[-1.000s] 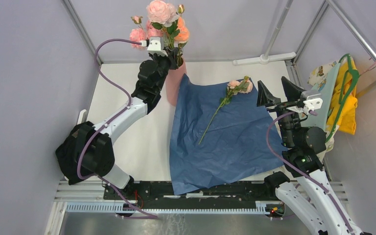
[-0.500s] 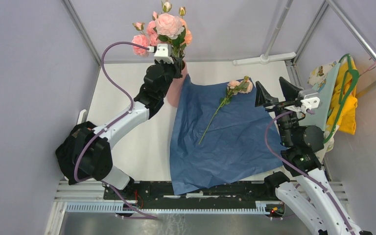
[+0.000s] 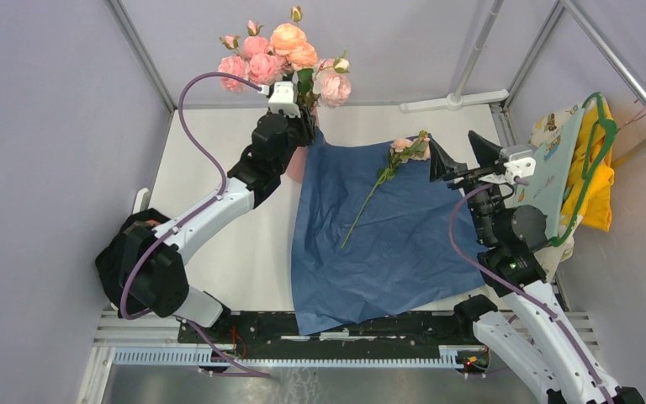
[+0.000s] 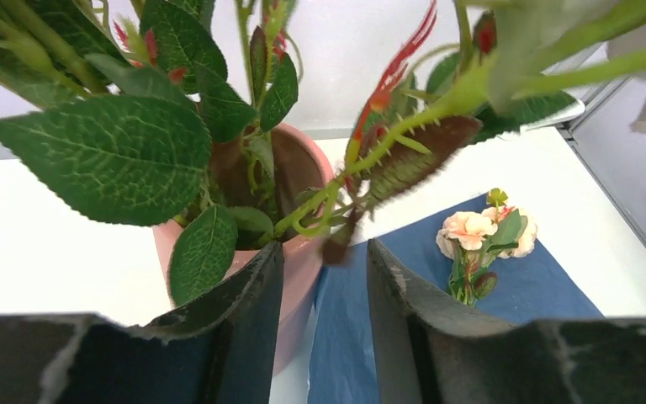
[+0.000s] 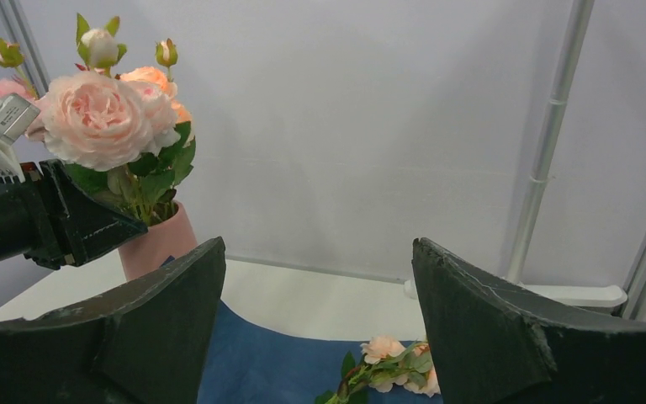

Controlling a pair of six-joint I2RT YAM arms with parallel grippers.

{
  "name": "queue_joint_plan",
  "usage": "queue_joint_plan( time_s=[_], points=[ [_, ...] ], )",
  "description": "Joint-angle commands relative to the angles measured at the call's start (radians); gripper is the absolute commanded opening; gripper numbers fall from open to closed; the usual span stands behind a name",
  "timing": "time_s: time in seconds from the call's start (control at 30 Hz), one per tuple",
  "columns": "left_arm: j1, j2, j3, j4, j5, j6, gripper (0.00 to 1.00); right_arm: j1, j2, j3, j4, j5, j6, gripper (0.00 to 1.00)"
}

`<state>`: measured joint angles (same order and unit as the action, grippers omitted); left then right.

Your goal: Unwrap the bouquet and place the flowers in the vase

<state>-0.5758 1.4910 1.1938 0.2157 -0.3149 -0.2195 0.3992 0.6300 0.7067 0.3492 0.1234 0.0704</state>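
The flowers [image 3: 286, 52], pink and peach roses, stand bunched in the salmon-pink vase [image 3: 297, 165] at the back of the table. My left gripper [image 3: 306, 123] hangs right at the vase's mouth [image 4: 303, 168], its fingers [image 4: 248, 320] parted with nothing between them and the green stems [image 4: 328, 202] just ahead. One rose [image 3: 410, 148] lies on the spread blue paper [image 3: 387, 244], stem pointing toward the front. My right gripper [image 3: 458, 156] hovers wide open just right of that rose [image 5: 387, 349], empty, facing the back wall.
Yellow cloth on a green hanger [image 3: 597, 168] hangs at the right wall. A white pole foot [image 3: 454, 101] lies at the back. Metal frame poles [image 5: 547, 143] and grey walls close the space in. Bare white table [image 3: 210, 168] lies left of the paper.
My left gripper moved down at the vase and opened. The bunch sank into the vase and its blooms spread. My right gripper drifted slightly left toward the lone rose.
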Motion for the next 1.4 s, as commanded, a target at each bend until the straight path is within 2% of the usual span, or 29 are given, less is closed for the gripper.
queue_joint_plan(
  time_s=[0.0,0.27,0.43,0.53,0.67,0.93,1.07,1.27,1.37],
  points=[
    [-0.004,-0.045,0.029,-0.019,-0.050,-0.042,0.48,0.000,0.012,0.017,0.024,-0.022,0.014,0.87],
    [-0.005,-0.042,0.064,-0.067,-0.053,-0.046,0.55,0.000,0.041,0.020,0.022,-0.034,0.016,0.88],
    [-0.004,-0.065,0.093,-0.109,-0.052,-0.048,0.64,0.000,0.098,0.041,-0.002,-0.048,0.030,0.88],
    [-0.004,-0.085,0.112,-0.143,-0.054,-0.052,0.77,0.000,0.145,0.060,-0.020,-0.060,0.043,0.88],
    [-0.004,-0.121,0.135,-0.187,-0.053,-0.055,0.81,0.000,0.210,0.078,-0.031,-0.080,0.063,0.88],
    [-0.008,-0.239,0.140,-0.248,-0.031,-0.081,0.82,-0.001,0.388,0.147,-0.120,-0.065,0.127,0.88],
    [-0.039,-0.324,0.129,-0.305,-0.112,-0.112,0.82,-0.004,0.513,0.181,-0.175,-0.057,0.184,0.87],
    [-0.178,-0.407,0.203,-0.501,-0.246,-0.172,0.79,-0.037,0.671,0.200,-0.162,-0.108,0.286,0.85],
    [-0.279,-0.465,0.178,-0.501,-0.276,-0.189,0.79,-0.068,0.742,0.200,-0.136,-0.133,0.333,0.85]
  ],
)
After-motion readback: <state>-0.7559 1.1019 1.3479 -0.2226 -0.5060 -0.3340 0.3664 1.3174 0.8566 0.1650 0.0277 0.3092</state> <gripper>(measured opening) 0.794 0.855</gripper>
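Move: The last flower lies across the blue wrapping, its middle about 21 cm ahead of the right hand, 9 cm to its left and 39 cm below; the wrapping's middle is some 17 cm nearer the base than the flower's middle. The vase's middle is about 9 cm ahead of the left hand and 16 cm below, nearly in line with it. From the left hand, the last flower is about 5 cm ahead, 19 cm to the right and 29 cm down. Lower the right gripper some 21 cm towards the last flower, reaching 12 cm forward and a little left, slowly at first and then faster; tip its fingers down about 40 degrees and keep them wide open. Meanwhile, spread the left gripper's half-open fingers wide beside the vase's stems, then draw it up and back about 13 cm each way, clear of the vase. ##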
